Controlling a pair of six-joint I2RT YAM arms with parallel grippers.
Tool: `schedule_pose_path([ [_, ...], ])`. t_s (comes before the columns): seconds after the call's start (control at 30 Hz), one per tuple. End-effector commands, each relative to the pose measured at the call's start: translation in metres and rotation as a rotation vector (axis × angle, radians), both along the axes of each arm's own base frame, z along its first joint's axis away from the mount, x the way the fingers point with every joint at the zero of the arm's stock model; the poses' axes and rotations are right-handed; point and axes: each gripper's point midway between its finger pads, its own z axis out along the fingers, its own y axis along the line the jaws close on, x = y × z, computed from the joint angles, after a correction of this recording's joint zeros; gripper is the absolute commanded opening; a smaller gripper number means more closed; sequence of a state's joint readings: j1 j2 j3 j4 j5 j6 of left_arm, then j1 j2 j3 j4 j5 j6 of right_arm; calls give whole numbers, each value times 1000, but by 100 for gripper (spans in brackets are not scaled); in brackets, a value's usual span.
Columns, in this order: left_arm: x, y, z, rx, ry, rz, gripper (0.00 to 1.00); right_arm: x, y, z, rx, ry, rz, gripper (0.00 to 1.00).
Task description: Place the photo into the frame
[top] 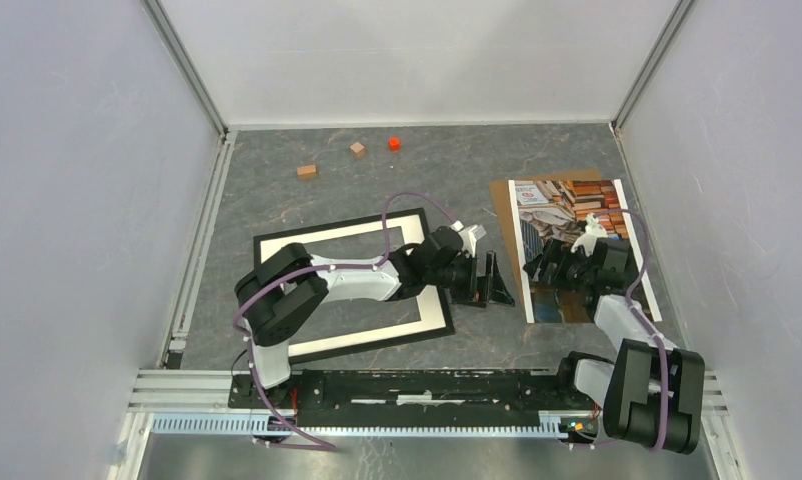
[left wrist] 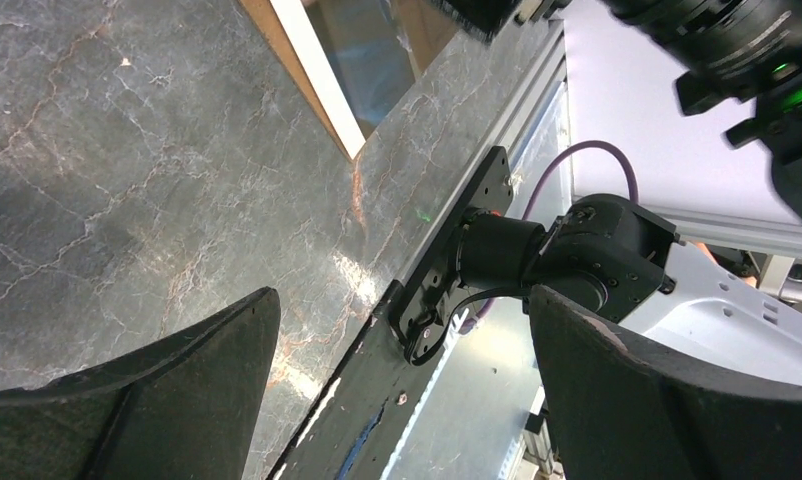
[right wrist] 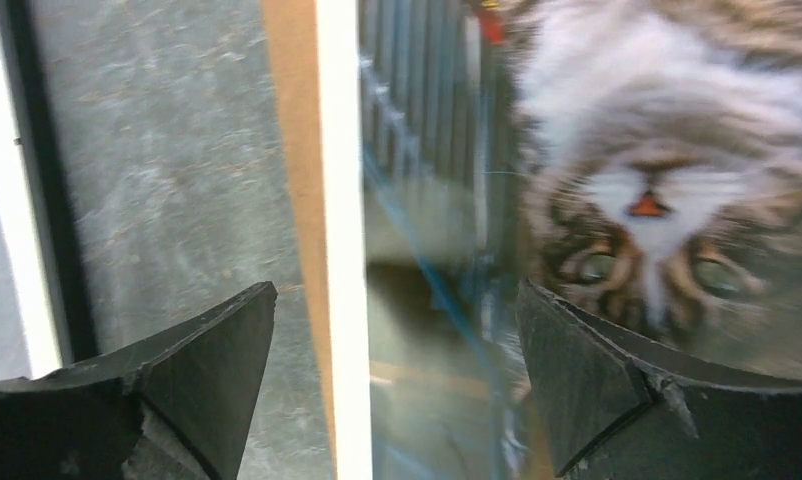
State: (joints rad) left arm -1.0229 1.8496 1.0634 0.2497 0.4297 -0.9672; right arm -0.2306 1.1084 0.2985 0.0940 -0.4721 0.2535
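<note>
The frame point(top: 337, 224), thin black with a white mat inside, lies flat at centre-left under my left arm. The photo point(top: 577, 205), a white-bordered print of a cat and books, lies to its right on a brown backing board point(top: 501, 200). My left gripper point(top: 490, 281) hovers open over bare table between the two, and its wrist view catches the photo's corner point(left wrist: 372, 60). My right gripper point(top: 554, 262) is open above the photo's left part. In its wrist view the jaws point(right wrist: 397, 290) straddle the white border point(right wrist: 339, 200), with the frame's black edge point(right wrist: 42, 200) at far left.
Two small wooden blocks point(top: 306, 171) point(top: 357, 149) and a red block point(top: 393, 143) sit near the back wall. White walls enclose the table on three sides. A black mounting rail point(top: 427, 385) with both arm bases runs along the near edge.
</note>
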Motion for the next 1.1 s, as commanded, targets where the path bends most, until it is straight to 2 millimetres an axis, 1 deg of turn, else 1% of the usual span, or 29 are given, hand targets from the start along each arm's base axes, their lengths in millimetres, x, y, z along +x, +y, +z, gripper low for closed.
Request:
schedule_pose_path([
  [0.0,-5,-6,28,-81,-21,-27,100,-12,-47,-5,-197,187,-150,98],
  [0.1,-4,-11,31,-84,-37,-48,100,2,-80,16,-288,163,-264,98],
  [0.17,-3,-18,34,-74,-63,-73,100,6,-105,26,-332,163,-350,98],
  [0.2,-3,-23,37,-73,-88,-94,100,6,-112,27,-340,173,-374,98],
  [0.27,-1,-30,35,-27,-100,-125,100,5,-120,26,-332,187,-397,98],
  [0.37,-2,-31,48,-13,-111,-156,100,-5,-119,9,-319,258,-406,98],
  [0.43,-1,-23,58,11,-149,-149,100,-16,-113,-6,-292,306,-403,98],
  [0.47,-1,-17,59,31,-169,-145,100,-19,-105,-13,-268,316,-380,98],
  [0.57,0,1,61,84,-237,-118,100,-32,-100,-28,-257,403,-357,97],
  [0.6,-2,5,62,86,-235,-122,100,-36,-97,-32,-251,427,-333,95],
  [0.67,-20,14,75,67,-207,-192,100,-44,-90,-39,-256,462,-293,93],
  [0.73,-37,26,89,54,-185,-252,100,-48,-75,-45,-233,469,-244,93],
  [0.8,-50,42,103,45,-184,-285,100,-49,-57,-46,-210,476,-195,93],
  [0.9,-60,64,119,50,-230,-316,100,-50,-26,-47,-177,474,-129,93],
  [0.97,-59,73,129,80,-295,-352,100,-49,-3,-44,-152,451,-85,93],
  [1.0,-55,78,131,108,-340,-360,100,-46,10,-41,-131,431,-58,93],
  [1.07,-41,86,130,172,-437,-337,100,-40,30,-34,-107,409,-13,93],
])
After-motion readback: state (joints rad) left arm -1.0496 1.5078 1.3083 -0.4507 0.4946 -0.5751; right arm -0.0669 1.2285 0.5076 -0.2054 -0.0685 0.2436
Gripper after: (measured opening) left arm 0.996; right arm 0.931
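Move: The right hand hovers low, just inside the left edge of the photo pile. The middle of the photo lies about 11 cm to its right, 4 cm ahead and 3 cm down. The frame, with the mat in it, is centred roughly 44 cm to the right hand's left and 6 cm back. From the left hand the photo is some 24 cm right, 16 cm ahead and 10 cm down, and the frame 29 cm left, 4 cm ahead and 10 cm down. Rightward about 11 cm, rising slightly, the right hand swings over the photo, then sinks some 4 cm and sweeps back 9 cm low across it to near its left edge, rolled right and tipped down, fingers still wide. After a short wait the empty left hand rises about 12 cm, edging right first, then left and back towards the frame, turning clockwise, fingers open. ##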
